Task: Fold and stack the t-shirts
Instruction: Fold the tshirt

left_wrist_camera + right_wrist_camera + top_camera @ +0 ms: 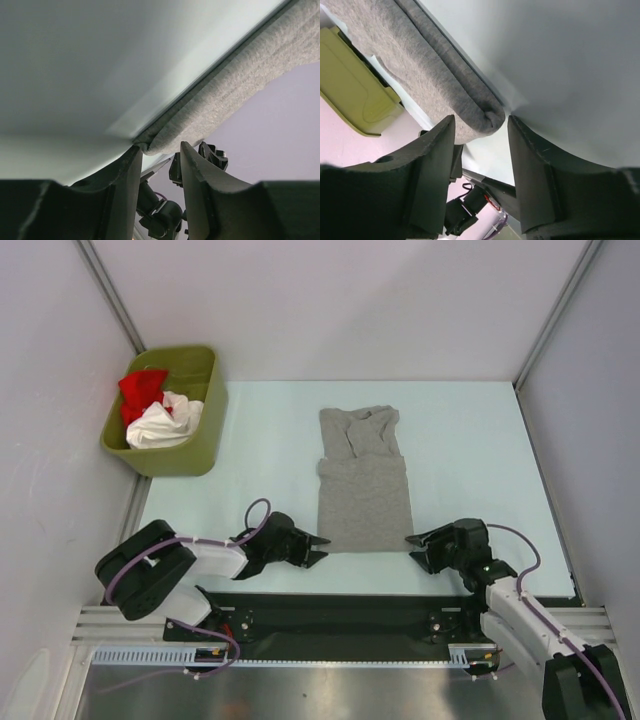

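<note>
A heather-grey t-shirt (364,490), folded into a long narrow strip, lies flat in the middle of the table with its collar at the far end. My left gripper (318,548) sits low at its near left corner. In the left wrist view the shirt's folded corner (155,142) lies just at the tips of my left gripper (159,150), whose jaws stand apart. My right gripper (412,543) is at the near right corner. In the right wrist view the rolled corner (487,117) lies between the tips of my right gripper (480,125), which is open around it. A red t-shirt (143,388) and a white t-shirt (165,425) are crumpled in the bin.
The olive-green bin (205,430) stands at the far left corner of the pale table (480,460), and it also shows in the right wrist view as a green bin (355,95). Grey walls close in the left, right and back. A black rail (340,612) runs along the near edge.
</note>
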Controlling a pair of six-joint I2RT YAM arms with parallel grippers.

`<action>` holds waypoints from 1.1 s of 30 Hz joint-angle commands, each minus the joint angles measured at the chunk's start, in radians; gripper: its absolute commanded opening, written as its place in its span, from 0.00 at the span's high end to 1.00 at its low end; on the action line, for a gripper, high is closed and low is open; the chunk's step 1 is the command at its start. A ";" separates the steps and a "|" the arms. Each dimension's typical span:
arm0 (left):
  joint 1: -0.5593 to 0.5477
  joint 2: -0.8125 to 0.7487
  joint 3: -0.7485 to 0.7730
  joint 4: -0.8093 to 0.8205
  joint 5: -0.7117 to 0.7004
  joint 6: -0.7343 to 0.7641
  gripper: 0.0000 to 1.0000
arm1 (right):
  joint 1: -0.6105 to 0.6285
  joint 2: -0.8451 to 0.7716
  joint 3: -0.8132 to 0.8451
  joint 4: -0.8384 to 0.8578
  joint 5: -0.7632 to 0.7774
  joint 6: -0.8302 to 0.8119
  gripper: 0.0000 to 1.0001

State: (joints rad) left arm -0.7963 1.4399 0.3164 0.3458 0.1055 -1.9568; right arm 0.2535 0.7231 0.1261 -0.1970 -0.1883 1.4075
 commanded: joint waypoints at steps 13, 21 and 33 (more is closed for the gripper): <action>-0.003 0.045 -0.028 -0.070 -0.037 -0.013 0.85 | 0.059 0.101 0.012 -0.053 0.136 0.047 0.89; -0.027 -0.111 0.000 -0.295 -0.035 0.042 1.00 | 0.052 -0.020 0.138 -0.370 0.122 -0.077 1.00; -0.239 -0.427 0.061 -0.674 -0.092 -0.122 1.00 | 0.058 -0.189 0.276 -0.706 0.016 -0.175 1.00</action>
State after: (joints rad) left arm -1.0004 1.0611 0.3298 -0.1539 0.0448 -1.9827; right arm 0.3107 0.5552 0.3248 -0.7734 -0.1604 1.2903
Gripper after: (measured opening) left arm 0.011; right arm 0.022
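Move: The t-shirt's near left corner sits right between the left hand's open fingertips, about 1 cm below and 1 cm to the right; its near right corner lies the same way for the right hand, 1 cm to the left and 1 cm below. From the left hand, the upper panel's far edge crosses some 20 cm ahead and 10 cm to the right, and the table's near edge runs straight behind, about 10 cm back. Both hands dip about 1 cm and shut their half-open fingers at nearly the same time, pinching the folded t-shirt's two near corners down at the table. Keeping hold, they then draw the near hem back towards the table's near edge while lifting it some 3 cm from the low point, the left hand going about 7.5 cm back and the right about 5.5 cm and slightly outward, with only a small turn of the wrists. ##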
